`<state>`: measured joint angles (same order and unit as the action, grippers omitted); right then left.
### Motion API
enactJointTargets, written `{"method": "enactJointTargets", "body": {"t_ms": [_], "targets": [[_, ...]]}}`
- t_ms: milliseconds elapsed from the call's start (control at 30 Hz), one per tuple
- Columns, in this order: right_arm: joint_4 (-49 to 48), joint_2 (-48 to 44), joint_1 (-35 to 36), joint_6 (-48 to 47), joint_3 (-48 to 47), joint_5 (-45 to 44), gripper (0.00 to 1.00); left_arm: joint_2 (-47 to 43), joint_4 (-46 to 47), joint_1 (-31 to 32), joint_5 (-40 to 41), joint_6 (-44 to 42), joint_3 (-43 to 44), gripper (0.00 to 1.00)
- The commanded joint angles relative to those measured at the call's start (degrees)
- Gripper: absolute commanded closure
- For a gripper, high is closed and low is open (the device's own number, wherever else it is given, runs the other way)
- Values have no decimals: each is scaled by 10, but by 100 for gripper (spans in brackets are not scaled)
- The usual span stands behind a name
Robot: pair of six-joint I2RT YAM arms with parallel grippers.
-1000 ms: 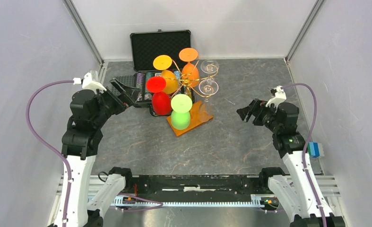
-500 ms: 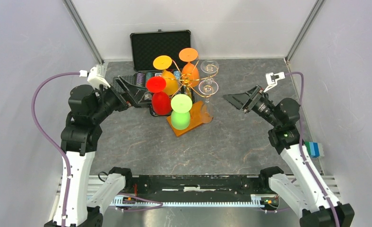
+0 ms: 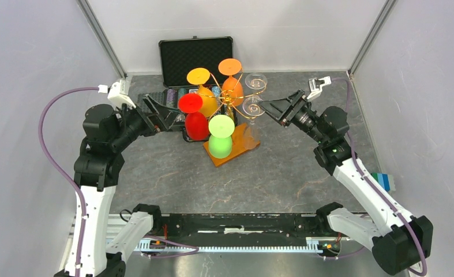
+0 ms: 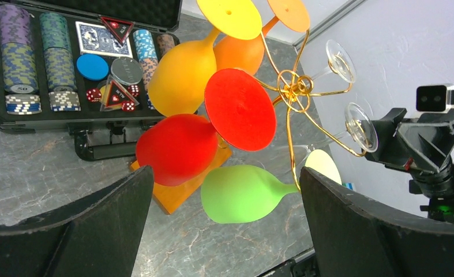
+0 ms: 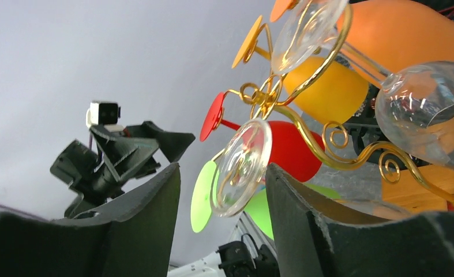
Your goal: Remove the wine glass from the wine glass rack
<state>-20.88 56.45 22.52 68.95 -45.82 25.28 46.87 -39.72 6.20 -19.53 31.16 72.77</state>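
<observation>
The wine glass rack [image 3: 231,101], golden wire on an orange wooden base [image 3: 239,150], stands mid-table hung with yellow, orange, red [image 3: 191,104] and green [image 3: 220,128] glasses and two clear ones. My right gripper [image 3: 266,108] is open, its fingers on either side of the nearer clear wine glass's round foot [image 5: 241,167]. The foot sits close to the right finger [image 5: 305,225], with a gap to the left one. That glass's bowl [image 5: 426,109] hangs beyond the golden wire [image 5: 305,124]. My left gripper [image 4: 225,176] is wide open by the red glass [image 4: 178,149], holding nothing.
An open black case of poker chips [image 3: 197,55] lies behind and left of the rack, its chip rows [image 4: 18,63] far below my left fingers. A small blue and white box [image 3: 385,182] sits at the right wall. Grey enclosure walls stand on three sides.
My right arm has reached forward and left to the rack, and its jaws have narrowed around the clear glass's foot. My left arm first edged toward the red glass, then held still.
</observation>
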Motion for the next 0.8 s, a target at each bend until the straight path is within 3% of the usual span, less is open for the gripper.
{"method": "enactJointTargets", "body": {"t_ms": [0,167,367,767], "targets": [[32,16,8,-6,-41,-55,44,-8,14,0,13,-37,0,0],[80,27,12,-30,-64,-88,64,-12,8,0,24,-43,-5,0],[115,18,14,-47,-79,-113,99,-17,4,0,34,-47,-9,0],[147,-6,30,-30,-85,-114,100,-20,-8,0,69,-55,-9,0]]}}
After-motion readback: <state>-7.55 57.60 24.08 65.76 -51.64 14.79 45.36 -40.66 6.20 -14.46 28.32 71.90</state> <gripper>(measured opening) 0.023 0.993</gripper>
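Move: The near clear wine glass hangs upside down, its foot lying roughly 3 cm ahead, 4 cm left and 1 cm below the right hand, just past the open fingertips. The far clear foot is about 8 cm beyond it, the rack hub some 9 cm to its left and 2 farther out, and the green foot about 11 cm to its left and 7 nearer. From the left hand, the near clear foot lies roughly 4 cm ahead and 28 cm to the right. Forward some 3 cm, sinking about 1 and later easing about 1 to its right, the right hand brings its fingers in towards the near clear glass's foot while they close fully and pinch its rim, the wrist turning about 10 degrees clockwise. It draws back about half a centimetre at the end. The left hand stays open and drifts some 1.5 cm left. ##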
